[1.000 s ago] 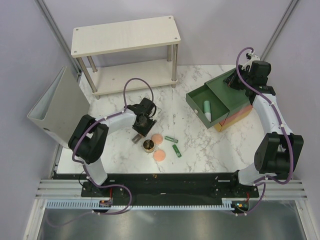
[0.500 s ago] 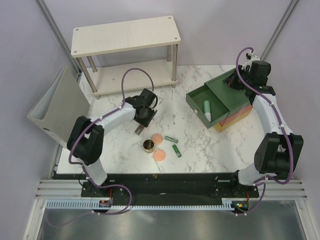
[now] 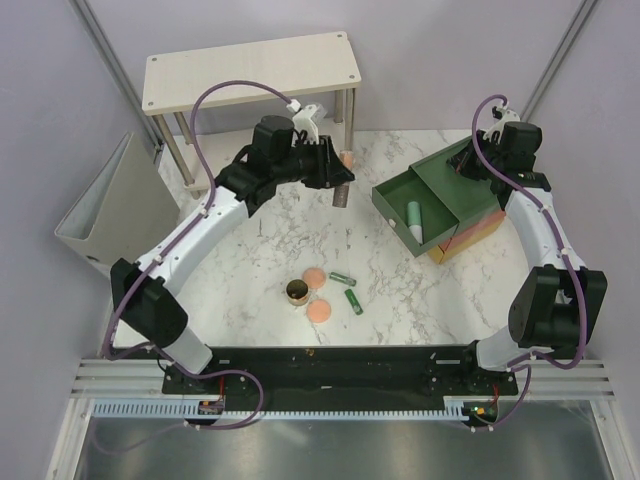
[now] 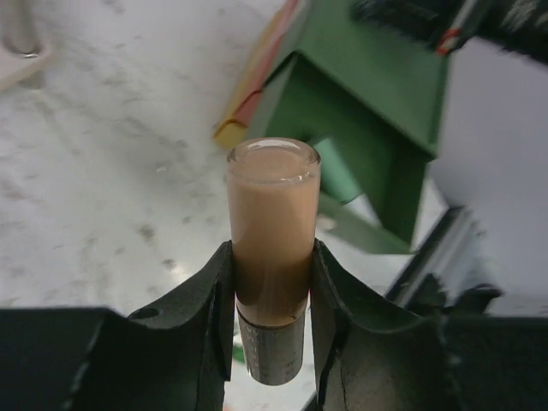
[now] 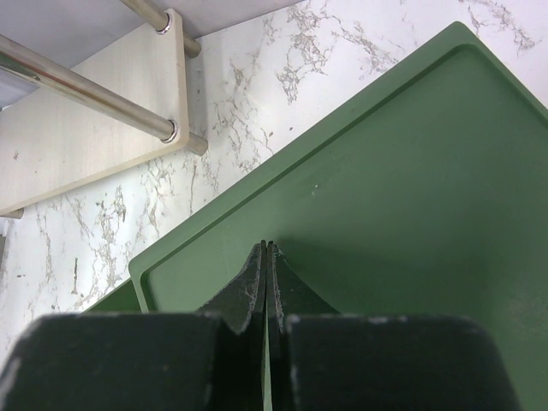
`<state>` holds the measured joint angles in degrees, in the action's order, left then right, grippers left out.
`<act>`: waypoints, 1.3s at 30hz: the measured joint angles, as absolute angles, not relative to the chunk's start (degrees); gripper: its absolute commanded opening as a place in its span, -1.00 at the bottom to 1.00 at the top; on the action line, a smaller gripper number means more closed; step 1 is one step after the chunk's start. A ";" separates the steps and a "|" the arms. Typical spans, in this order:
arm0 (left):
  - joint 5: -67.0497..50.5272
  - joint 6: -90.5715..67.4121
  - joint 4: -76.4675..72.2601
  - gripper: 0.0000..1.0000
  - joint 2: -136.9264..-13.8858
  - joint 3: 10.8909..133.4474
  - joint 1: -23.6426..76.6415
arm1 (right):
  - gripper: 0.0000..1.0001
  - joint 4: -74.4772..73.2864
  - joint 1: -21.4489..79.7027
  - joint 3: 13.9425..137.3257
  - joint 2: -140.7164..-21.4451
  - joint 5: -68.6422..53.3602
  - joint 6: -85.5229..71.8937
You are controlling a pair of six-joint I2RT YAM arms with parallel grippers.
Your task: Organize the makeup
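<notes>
My left gripper is shut on the grey-orange tube and holds it in the air just left of the open green drawer. In the left wrist view the tube stands between both fingers, with the drawer and a mint-green tube behind it. That mint tube lies inside the drawer. On the marble lie two short dark green tubes, two peach discs and a dark round jar. My right gripper is shut, its tips over the box's green top.
A two-tier pale wooden shelf stands at the back left, its metal leg close behind my left wrist. A grey binder leans at the table's left edge. The drawer box's red and yellow layers sit under the green drawer.
My left arm has risen from beside the jar and swung back and to the right, carrying the grey-orange tube towards the drawer. The right arm has not moved.
</notes>
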<state>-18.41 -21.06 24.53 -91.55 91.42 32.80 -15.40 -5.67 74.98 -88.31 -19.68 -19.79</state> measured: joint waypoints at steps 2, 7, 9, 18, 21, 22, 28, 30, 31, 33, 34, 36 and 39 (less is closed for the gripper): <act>-22.98 -28.27 18.72 -0.96 -92.25 90.24 32.82 | -1.00 -15.22 -5.67 74.85 -88.25 -19.68 -19.79; -30.63 -42.96 6.46 -0.97 -98.80 90.91 33.82 | -1.00 -15.07 -5.67 74.63 -88.05 -19.62 -19.77; -32.10 -46.46 4.03 -0.96 -102.26 92.51 34.76 | -1.00 -14.92 -5.67 74.54 -88.05 -19.64 -19.77; -34.81 -53.43 0.14 -0.97 -111.31 100.42 40.25 | -1.00 -14.81 -5.67 74.50 -88.03 -19.64 -19.77; -34.57 -53.54 -0.60 -0.94 -111.39 100.84 41.67 | -1.00 -14.81 -5.67 74.50 -88.01 -19.66 -19.77; -34.41 -53.52 -0.60 -0.88 -111.42 100.97 42.11 | -1.00 -14.81 -5.67 74.50 -88.01 -19.64 -19.79; -32.60 -52.23 -0.01 -0.48 -112.36 101.45 44.42 | -1.00 -14.81 -5.67 74.48 -88.01 -19.66 -19.79; -31.64 -51.11 0.75 -0.47 -113.10 101.91 45.17 | -1.00 -14.81 -5.67 74.50 -88.01 -19.66 -19.77; -31.24 -50.50 1.26 -0.45 -113.60 102.17 45.54 | -1.00 -14.81 -5.67 74.48 -88.01 -19.66 -19.77; -30.17 -49.45 2.15 -0.35 -114.43 102.67 46.13 | -1.00 -14.81 -5.67 74.48 -88.01 -19.66 -19.77; -29.91 -48.86 2.79 -0.32 -114.78 102.96 46.46 | -1.00 -14.79 -5.67 74.46 -88.01 -19.66 -19.77; -28.91 -47.66 4.40 -0.21 -115.39 103.55 47.03 | -1.00 -14.76 -5.67 74.39 -87.94 -19.64 -19.79; -27.81 -46.04 6.00 -0.06 -116.20 104.92 47.55 | -1.00 -14.76 -5.67 74.35 -87.90 -19.62 -19.77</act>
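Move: The left hand already holds the brown bottle; the open drawer it is bound for lies about 20 cm to the right, 2 cm ahead and 16 cm below. The green bottle in that drawer is some 20 cm right, level fore and aft and 18 cm below; the green box lid is about 28 cm right, 5 cm ahead and 10 cm below. From the idle right hand, the drawer is roughly 6 cm left, 8 cm back and 10 cm below. The left hand carries the brown bottle about 19 cm to the right, quickly at first and then easing off, from the clear space in front of the shelf to over the open drawer, drifting back some 4 cm on the later part and starting to sink by a few centimetres only at the end. Along the way the wrist rolls and swings clockwise by about 25 degrees until the fingers point almost straight right, and they keep their pinch on the bottle throughout. ##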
